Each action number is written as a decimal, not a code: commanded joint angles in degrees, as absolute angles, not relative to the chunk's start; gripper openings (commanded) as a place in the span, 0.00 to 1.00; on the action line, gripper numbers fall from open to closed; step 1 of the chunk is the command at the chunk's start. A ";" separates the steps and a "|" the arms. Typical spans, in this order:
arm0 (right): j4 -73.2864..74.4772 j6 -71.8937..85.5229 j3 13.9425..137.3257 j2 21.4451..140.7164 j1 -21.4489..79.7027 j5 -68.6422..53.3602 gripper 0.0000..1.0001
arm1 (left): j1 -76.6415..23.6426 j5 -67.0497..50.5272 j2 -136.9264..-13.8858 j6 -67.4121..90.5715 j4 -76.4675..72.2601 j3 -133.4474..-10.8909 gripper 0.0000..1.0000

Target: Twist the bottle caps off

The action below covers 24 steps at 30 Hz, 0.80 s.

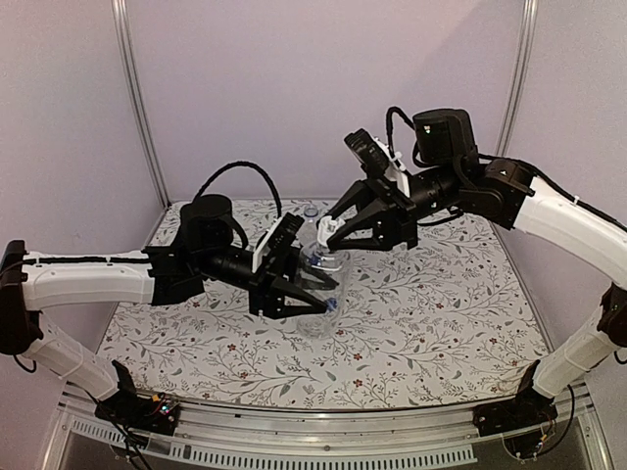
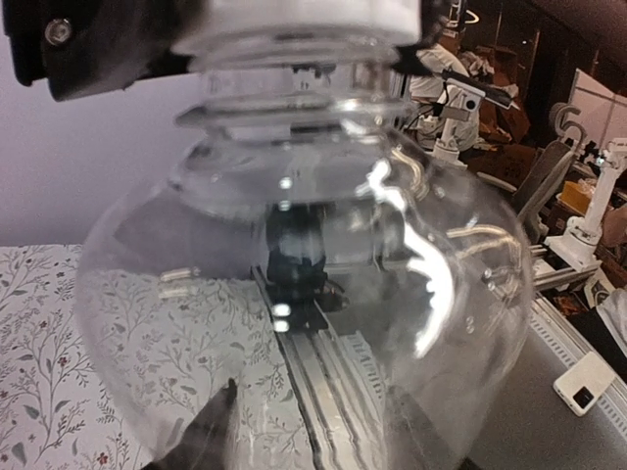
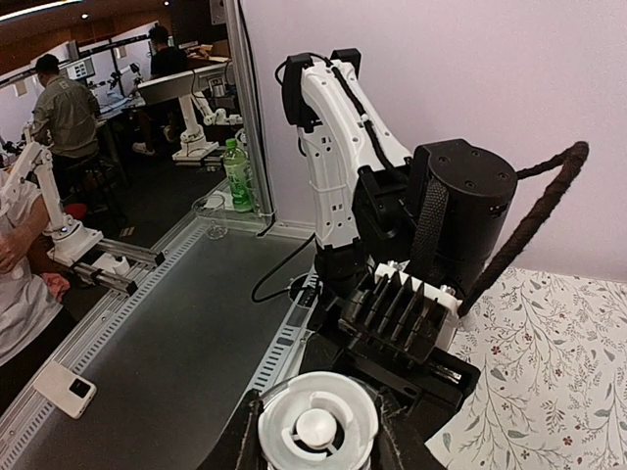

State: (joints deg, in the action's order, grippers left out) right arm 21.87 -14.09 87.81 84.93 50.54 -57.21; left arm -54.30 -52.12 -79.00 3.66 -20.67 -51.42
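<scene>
My left gripper (image 1: 294, 286) is shut on the body of a clear, unlabelled bottle (image 1: 323, 294), holding it above the table. In the left wrist view the bottle (image 2: 304, 294) fills the frame between the dark fingers (image 2: 217, 426). A whitish cap (image 2: 294, 20) sits on top of its threaded neck. My right gripper (image 1: 333, 233) comes in from the right and is shut on that cap (image 3: 318, 426), with its fingers (image 3: 245, 436) on either side. Behind the held bottle stands a second bottle (image 1: 310, 217) with a blue cap.
A floral cloth (image 1: 431, 323) covers the table. Metal rails (image 1: 294, 436) run along the near edge by both arm bases. Upright frame posts (image 1: 137, 108) stand at the back corners. Both arms meet over the middle of the table.
</scene>
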 commanded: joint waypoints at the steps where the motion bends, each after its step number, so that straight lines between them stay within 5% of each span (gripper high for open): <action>1: 23.97 -16.96 90.03 86.21 48.97 -57.75 0.09 | -54.54 -59.38 -79.19 2.63 -23.31 -50.98 0.47; 7: 23.99 -16.23 89.92 86.14 48.91 -55.52 0.18 | -54.45 -56.62 -79.10 1.60 -21.93 -51.17 0.47; 21: 24.46 -12.89 88.13 82.60 48.87 -46.59 0.83 | -54.26 -43.21 -77.29 0.09 -20.47 -50.57 0.46; 24: 24.23 -11.92 87.25 80.75 48.87 -44.25 0.89 | -54.39 -36.86 -76.52 0.09 -21.27 -49.88 0.46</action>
State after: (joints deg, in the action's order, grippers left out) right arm 24.60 -13.32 88.33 84.62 49.23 -49.12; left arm -54.19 -44.88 -78.85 1.23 -19.22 -50.89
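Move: The white cap of the clear bottle sits right between my right fingers, already gripped, and about 9 cm straight above my left hand, which holds the bottle's body. From my right hand, the loose blue cap lies on the table some 12 cm ahead, about 1 cm right and 35 cm below. The uncapped Pepsi bottle stands about 20 cm ahead of that hand, 4 cm left and 25 cm lower. After a brief pause at the end of the twist, I spread my right fingers wide and let go of the white cap, the right hand going about 3 cm forward, slightly down, and turning some 10 degrees clockwise. My left hand keeps its hold on the clear bottle and carries it forward about 2 cm and down 1 cm, turning it slightly counter-clockwise. ##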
